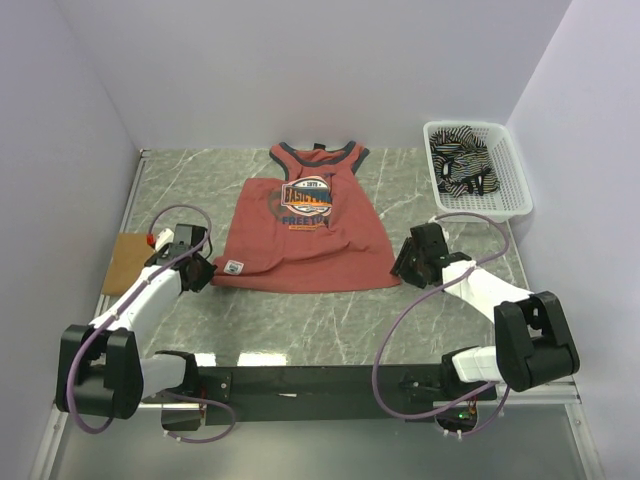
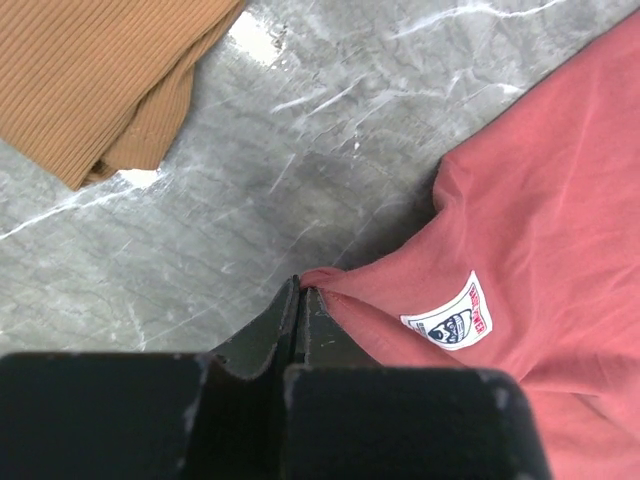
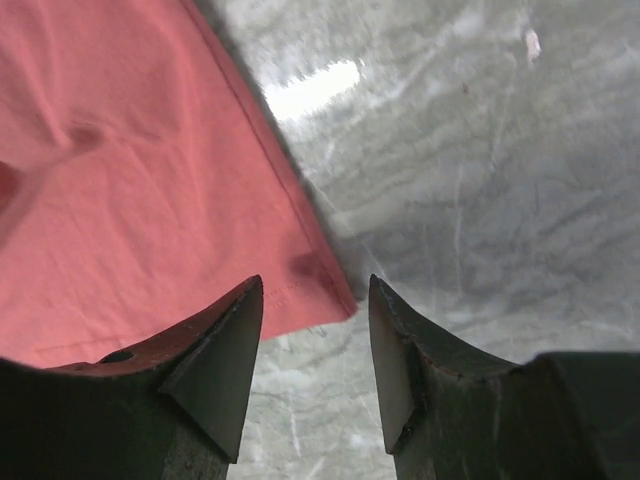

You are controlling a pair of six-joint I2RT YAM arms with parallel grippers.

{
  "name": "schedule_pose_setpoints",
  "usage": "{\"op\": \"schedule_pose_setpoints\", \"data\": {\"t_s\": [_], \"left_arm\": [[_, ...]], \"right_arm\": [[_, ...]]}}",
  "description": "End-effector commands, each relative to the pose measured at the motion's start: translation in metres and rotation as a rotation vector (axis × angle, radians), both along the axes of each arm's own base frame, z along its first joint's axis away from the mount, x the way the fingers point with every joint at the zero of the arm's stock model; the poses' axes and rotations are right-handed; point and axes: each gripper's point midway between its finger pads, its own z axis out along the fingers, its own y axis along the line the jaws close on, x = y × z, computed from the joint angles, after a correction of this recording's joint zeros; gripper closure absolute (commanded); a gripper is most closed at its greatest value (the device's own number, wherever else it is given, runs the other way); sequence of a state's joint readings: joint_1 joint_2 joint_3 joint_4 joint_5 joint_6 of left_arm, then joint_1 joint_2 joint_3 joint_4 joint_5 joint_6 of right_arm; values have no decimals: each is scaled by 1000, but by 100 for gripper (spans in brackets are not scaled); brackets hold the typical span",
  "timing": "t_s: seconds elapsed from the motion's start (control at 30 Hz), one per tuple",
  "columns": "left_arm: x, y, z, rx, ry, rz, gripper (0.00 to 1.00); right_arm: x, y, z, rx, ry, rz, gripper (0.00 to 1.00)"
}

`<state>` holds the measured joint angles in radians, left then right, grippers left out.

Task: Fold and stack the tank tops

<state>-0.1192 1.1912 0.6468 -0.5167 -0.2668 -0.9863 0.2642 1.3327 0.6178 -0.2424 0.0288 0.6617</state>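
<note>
The brick-red tank top (image 1: 305,225) lies spread flat at mid-table, lettering up, its right side folded in. My left gripper (image 1: 200,270) is at its near left corner. In the left wrist view the gripper (image 2: 301,290) is shut, pinching the corner of the red top (image 2: 560,200). My right gripper (image 1: 408,262) is at the near right corner. In the right wrist view it (image 3: 315,285) is open, and the red top's corner (image 3: 130,180) lies between and just ahead of the tips. The mustard-tan top (image 1: 122,262) lies folded at the left edge, also in the left wrist view (image 2: 90,70). The striped top (image 1: 462,168) is bunched in the basket.
A white mesh basket (image 1: 512,180) stands at the back right against the wall. Walls close in the table on the left, back and right. A white label (image 2: 455,318) is sewn near the red top's left corner.
</note>
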Motion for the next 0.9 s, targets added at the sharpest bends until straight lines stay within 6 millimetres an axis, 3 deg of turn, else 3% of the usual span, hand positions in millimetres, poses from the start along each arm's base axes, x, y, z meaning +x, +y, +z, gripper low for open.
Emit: {"op": "schedule_pose_setpoints", "data": {"t_s": [0.0,0.03,0.13,0.27,0.37,0.4,0.47,0.5,0.57,0.6,0.67,0.7,0.73,0.77,0.8,0.83,0.87], "left_arm": [[22,-2,18,-10,-75,-31,99],[22,-2,17,-12,-75,-32,99],[25,-6,17,-29,-76,-50,100],[31,-15,25,-62,-105,-92,99],[34,-23,42,-81,-145,-155,100],[33,-29,48,-98,-158,-191,99],[37,-37,79,-117,-253,-257,100],[38,-40,93,-112,-290,-290,99],[39,-46,149,-115,-442,-342,99],[36,-46,168,-107,-489,-360,99],[26,-51,238,-100,-677,-406,99],[21,-51,263,-96,-752,-416,99],[9,-53,293,-97,-841,-431,100],[0,-50,337,-76,-946,-426,99],[-9,-49,357,-72,-991,-423,100],[-17,-49,376,-73,-1032,-430,100],[-33,-49,417,-60,-1130,-447,99]], "right_arm": [[-8,0,-1,-1,9,-18,47],[-10,0,-4,-9,17,-20,47],[-13,8,-12,3,35,-2,62],[-15,10,-20,-12,63,4,100],[-10,13,-3,11,18,7,100],[-3,17,12,32,-18,16,100],[1,24,51,76,-105,42,100],[14,27,86,96,-186,48,100],[12,26,142,118,-303,63,100],[19,27,190,136,-405,66,100],[8,20,244,144,-513,70,100],[5,18,289,169,-615,70,100],[-7,15,316,184,-676,75,100],[-13,12,338,184,-725,78,100],[-24,8,376,203,-810,77,100],[-34,4,392,209,-839,78,100],[-41,2,408,209,-877,83,100]]}}
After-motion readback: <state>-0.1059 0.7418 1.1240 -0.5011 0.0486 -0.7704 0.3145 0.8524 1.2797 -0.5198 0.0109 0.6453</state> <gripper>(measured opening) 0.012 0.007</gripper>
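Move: My left hand already pinches the red tank top's left hem corner. The right hem corner is my right hand's aim, about 2 cm back, 1 cm left and 2 cm below it, some 58 cm to the right of my left hand and 2 cm back. From my right hand, the neckline is about 37 cm ahead and 24 cm left, the white basket roughly 33 cm ahead and 25 cm right. The folded brown tank top is about 20 cm left of my left hand and 4 cm ahead. I ease my right hand down and back onto the hem corner and shut its fingers on it, while my left hand keeps its pinch and creeps forward, then drifts right. Then I sweep both hands fast upward, left about 33 cm and right nearly 40, tipping both wrists up some 50 degrees until the fingers point ahead. ##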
